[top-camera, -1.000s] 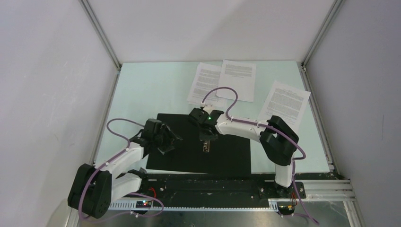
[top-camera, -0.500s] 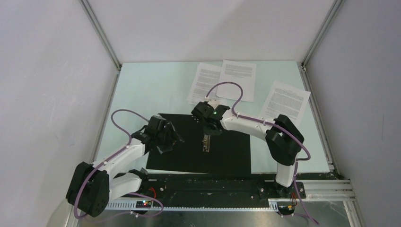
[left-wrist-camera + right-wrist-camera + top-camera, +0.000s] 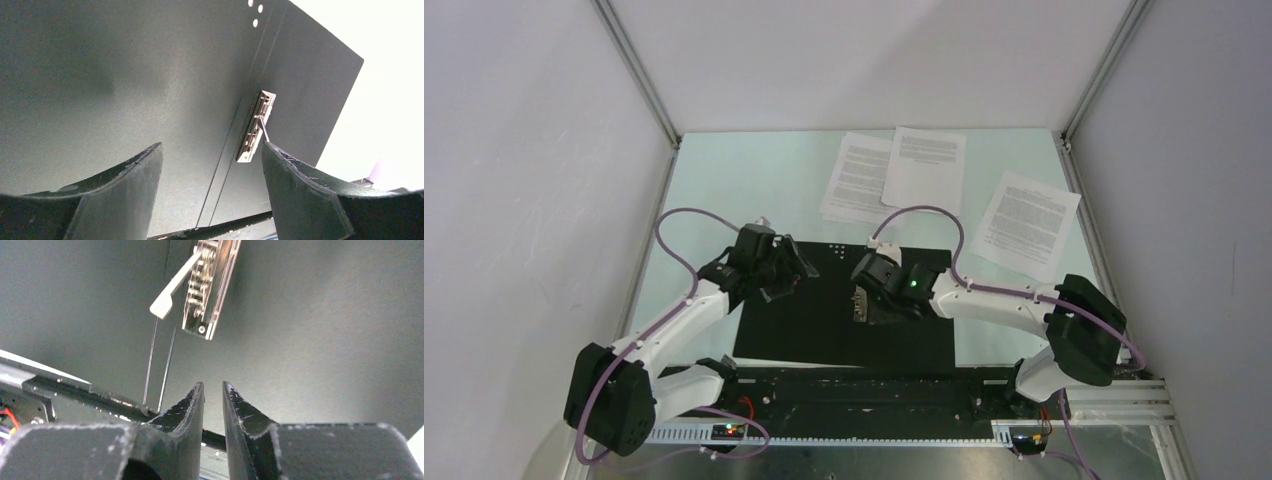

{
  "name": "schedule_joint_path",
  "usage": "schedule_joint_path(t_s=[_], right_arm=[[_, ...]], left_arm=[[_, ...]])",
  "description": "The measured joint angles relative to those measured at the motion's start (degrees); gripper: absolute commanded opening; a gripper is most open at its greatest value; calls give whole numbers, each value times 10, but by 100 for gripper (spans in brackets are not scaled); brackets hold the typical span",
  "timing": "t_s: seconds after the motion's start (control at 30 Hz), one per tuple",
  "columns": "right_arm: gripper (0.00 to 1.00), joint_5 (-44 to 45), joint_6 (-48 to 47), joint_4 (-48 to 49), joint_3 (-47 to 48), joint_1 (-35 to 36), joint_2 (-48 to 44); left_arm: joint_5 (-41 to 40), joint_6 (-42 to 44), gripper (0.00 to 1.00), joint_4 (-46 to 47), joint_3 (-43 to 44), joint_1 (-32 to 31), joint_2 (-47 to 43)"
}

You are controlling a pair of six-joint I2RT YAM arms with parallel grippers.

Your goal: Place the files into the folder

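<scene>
The folder [image 3: 804, 330] lies open on the table, black inside up, with its metal clip [image 3: 860, 303] near the middle. Three white printed files lie beyond it: two overlapping at the far middle [image 3: 856, 180] [image 3: 926, 170], one at the far right [image 3: 1027, 223]. My left gripper [image 3: 792, 280] is open and empty above the folder's far left part; its wrist view shows the black inside [image 3: 125, 75] and the clip [image 3: 256, 127]. My right gripper [image 3: 879, 305] is shut and empty, just right of the clip. Its wrist view [image 3: 213, 385] shows the clip [image 3: 212, 290] with its lever [image 3: 165, 300] raised.
White enclosure walls with metal posts surround the pale green table [image 3: 744, 190]. A black rail [image 3: 874, 385] with both arm bases runs along the near edge. Purple cables loop over each arm.
My right arm has swung from the clip's far side round to its right side, nearer the front. My left gripper has moved a little farther along the folder's left part.
</scene>
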Motion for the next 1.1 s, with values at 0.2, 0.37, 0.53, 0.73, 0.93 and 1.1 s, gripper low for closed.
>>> schedule_joint_path(t_s=[0.2,0.37,0.53,0.73,0.93,1.1], right_arm=[[22,-70,21,120,-88,3,-15],[22,-102,32,209,-106,-8,-17],[22,-120,45,283,-110,-35,-17],[22,-137,49,344,-110,-88,-3],[22,-143,47,361,-110,-126,11],[20,-132,44,340,-110,-125,3]], left_arm=[[-2,0,78,-9,9,0,9],[-11,0,77,-23,12,0,9],[-16,1,78,-38,25,0,6],[-20,11,78,-48,43,0,2],[-21,15,78,-58,45,0,2],[-22,16,78,-63,45,0,1]])
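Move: The metal clip on the open folder's fold, with its lever sticking out to the left, lies about 7 cm ahead of my right hand, 4 cm to its left and 7 cm below. The punched holes are some 12 cm beyond the clip and 5 cm left of it; the black open folder's middle is level with the clip and 4 cm to its left. From my left hand the clip is about 13 cm to the right, roughly level ahead, and 7 cm below. I dip my right hand back and down by some 2 cm, then sweep it forward and left and up again, easing back a little to the right late on, so that it ends about 7 cm farther out, over the clip and its lever. Meanwhile I roll the wrist some 25 degrees, left side up, so the nearly shut fingers point more to the left. They stay clear above the clip. ##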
